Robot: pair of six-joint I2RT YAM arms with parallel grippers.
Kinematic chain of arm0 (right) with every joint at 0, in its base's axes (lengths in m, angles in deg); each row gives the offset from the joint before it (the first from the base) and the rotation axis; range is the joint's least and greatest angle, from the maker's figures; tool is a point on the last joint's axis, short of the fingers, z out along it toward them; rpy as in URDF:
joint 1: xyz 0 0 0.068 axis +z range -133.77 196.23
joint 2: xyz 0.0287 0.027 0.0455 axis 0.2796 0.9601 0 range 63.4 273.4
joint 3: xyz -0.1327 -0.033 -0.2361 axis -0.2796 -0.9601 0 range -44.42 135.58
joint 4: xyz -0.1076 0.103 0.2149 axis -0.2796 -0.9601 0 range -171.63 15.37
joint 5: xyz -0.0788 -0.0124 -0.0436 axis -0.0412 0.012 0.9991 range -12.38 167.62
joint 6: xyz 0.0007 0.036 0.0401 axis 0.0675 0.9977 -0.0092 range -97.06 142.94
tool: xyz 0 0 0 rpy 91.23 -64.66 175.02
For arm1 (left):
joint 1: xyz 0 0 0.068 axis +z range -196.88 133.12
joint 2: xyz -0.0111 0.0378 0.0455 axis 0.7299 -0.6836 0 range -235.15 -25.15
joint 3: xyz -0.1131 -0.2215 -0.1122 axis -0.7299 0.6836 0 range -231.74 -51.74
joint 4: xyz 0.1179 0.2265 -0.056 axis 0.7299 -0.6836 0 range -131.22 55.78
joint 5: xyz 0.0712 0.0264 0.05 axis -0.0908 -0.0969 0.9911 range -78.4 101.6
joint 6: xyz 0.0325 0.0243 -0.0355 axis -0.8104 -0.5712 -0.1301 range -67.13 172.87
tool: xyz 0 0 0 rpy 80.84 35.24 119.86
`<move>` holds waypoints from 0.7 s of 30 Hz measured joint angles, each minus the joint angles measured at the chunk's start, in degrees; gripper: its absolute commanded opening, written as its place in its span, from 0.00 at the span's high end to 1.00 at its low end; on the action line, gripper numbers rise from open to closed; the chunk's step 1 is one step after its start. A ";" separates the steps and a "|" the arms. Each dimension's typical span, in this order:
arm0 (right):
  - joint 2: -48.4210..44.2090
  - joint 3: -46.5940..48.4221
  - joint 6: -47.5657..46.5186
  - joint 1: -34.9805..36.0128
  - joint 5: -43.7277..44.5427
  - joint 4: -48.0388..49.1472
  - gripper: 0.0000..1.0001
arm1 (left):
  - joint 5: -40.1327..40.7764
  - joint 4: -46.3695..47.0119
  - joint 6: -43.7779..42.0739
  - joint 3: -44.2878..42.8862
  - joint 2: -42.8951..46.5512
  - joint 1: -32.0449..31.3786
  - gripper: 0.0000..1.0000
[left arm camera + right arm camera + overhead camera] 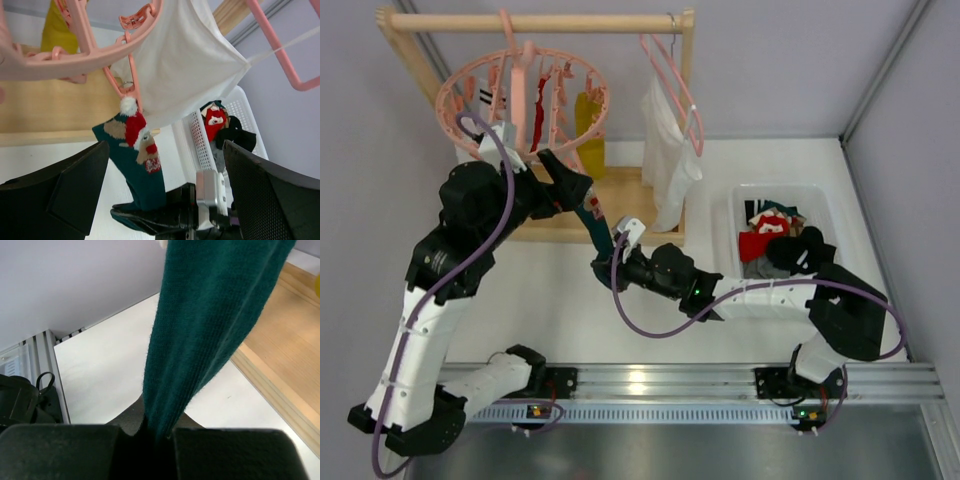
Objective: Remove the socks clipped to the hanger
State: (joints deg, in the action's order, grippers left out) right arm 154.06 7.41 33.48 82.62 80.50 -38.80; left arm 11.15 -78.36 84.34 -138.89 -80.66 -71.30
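Observation:
The round pink hanger point(520, 100) hangs from the wooden rack, and its rim point(75, 55) crosses the top of the left wrist view. A dark teal sock point(594, 225) with a red-white pattern point(142, 150) hangs stretched from one pink peg point(127, 90). My right gripper point(604, 262) is shut on the sock's lower end point(210, 325). Its jaws pinch the teal cloth at my right gripper point(157, 432). My left gripper point(570, 185) stands open just below the ring. Its fingers point(75, 192) flank the sock without touching it. A yellow sock point(588, 130) and a red sock point(538, 120) are still clipped to the ring.
A white garment point(665, 150) hangs on a thin pink clothes hanger point(670, 75) at the rack's right end. The wooden rack point(535, 22) has a flat base point(620, 195) under the ring. A white basket point(735, 235) at the right holds several socks.

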 measured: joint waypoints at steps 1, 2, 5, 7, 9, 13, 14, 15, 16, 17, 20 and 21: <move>-0.20 -0.11 0.13 0.00 -0.13 -0.09 1.00 | 0.39 0.31 0.11 -0.59 -1.22 0.00 0.02; -0.39 -0.11 0.24 0.00 -0.26 -0.11 1.00 | 0.96 0.44 0.15 -1.05 -2.47 0.00 0.02; -0.44 -0.11 0.59 0.02 -0.76 -0.15 1.00 | 1.81 0.42 0.15 -1.16 -4.63 0.00 0.07; -0.44 -0.11 0.72 0.04 -1.38 -0.22 1.00 | 1.95 0.44 0.20 -1.16 -5.33 0.00 0.09; -0.44 -0.11 1.07 0.15 -2.01 -0.15 1.00 | 2.25 0.57 0.20 -1.16 -5.51 0.00 0.13; -0.44 -0.11 1.60 0.26 -3.21 0.07 1.00 | 3.82 0.98 0.09 -1.16 -5.53 0.00 0.24; -0.44 -0.11 1.68 0.26 -3.43 0.07 1.00 | 4.44 1.03 0.02 -1.16 -5.53 0.00 0.25; -0.44 -0.11 1.73 0.26 -3.61 0.09 1.00 | 4.96 1.09 -0.13 -1.16 -5.53 0.00 0.25; -0.44 -0.11 1.77 0.26 -3.78 0.11 1.00 | 5.70 1.18 -0.24 -1.16 -5.53 0.00 0.25; -0.44 -0.11 1.84 0.26 -3.96 0.13 1.00 | 6.38 1.25 -0.35 -1.16 -5.53 0.00 0.26; -0.44 -0.11 2.16 0.26 -4.57 0.15 1.00 | 7.69 1.90 -0.81 -1.14 -5.53 0.00 0.33; -0.44 -0.11 2.23 0.26 -4.76 0.17 1.00 | 7.91 2.40 -0.96 -1.09 -5.55 0.00 0.35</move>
State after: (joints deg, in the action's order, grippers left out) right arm 153.62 7.30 35.71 82.89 75.73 -38.62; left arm 19.06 -75.95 83.37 -139.98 -86.21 -71.30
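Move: The pink clip holding the green sock's cuff is about 6 cm ahead of the left hand and 2 cm to its right, nearly level. Beyond it, some 14 cm straight ahead of the hand, hangs the yellow sock; the white cloth is roughly 12 cm ahead and 15 cm to the right. From the right hand, already gripping the sock's foot, the clip is about 17 cm up, 8 cm ahead and 4 cm to its left. Forward to the clip goes the left hand, about 4 cm, dipping slightly at first, then turning a little counter-clockwise and easing left as its wide-open fingers begin to close around the clip; a pinch on it can't be seen yet. The right hand keeps its grip on the sock's foot and draws back about 2 cm, holding the sock stretched from the clip. ##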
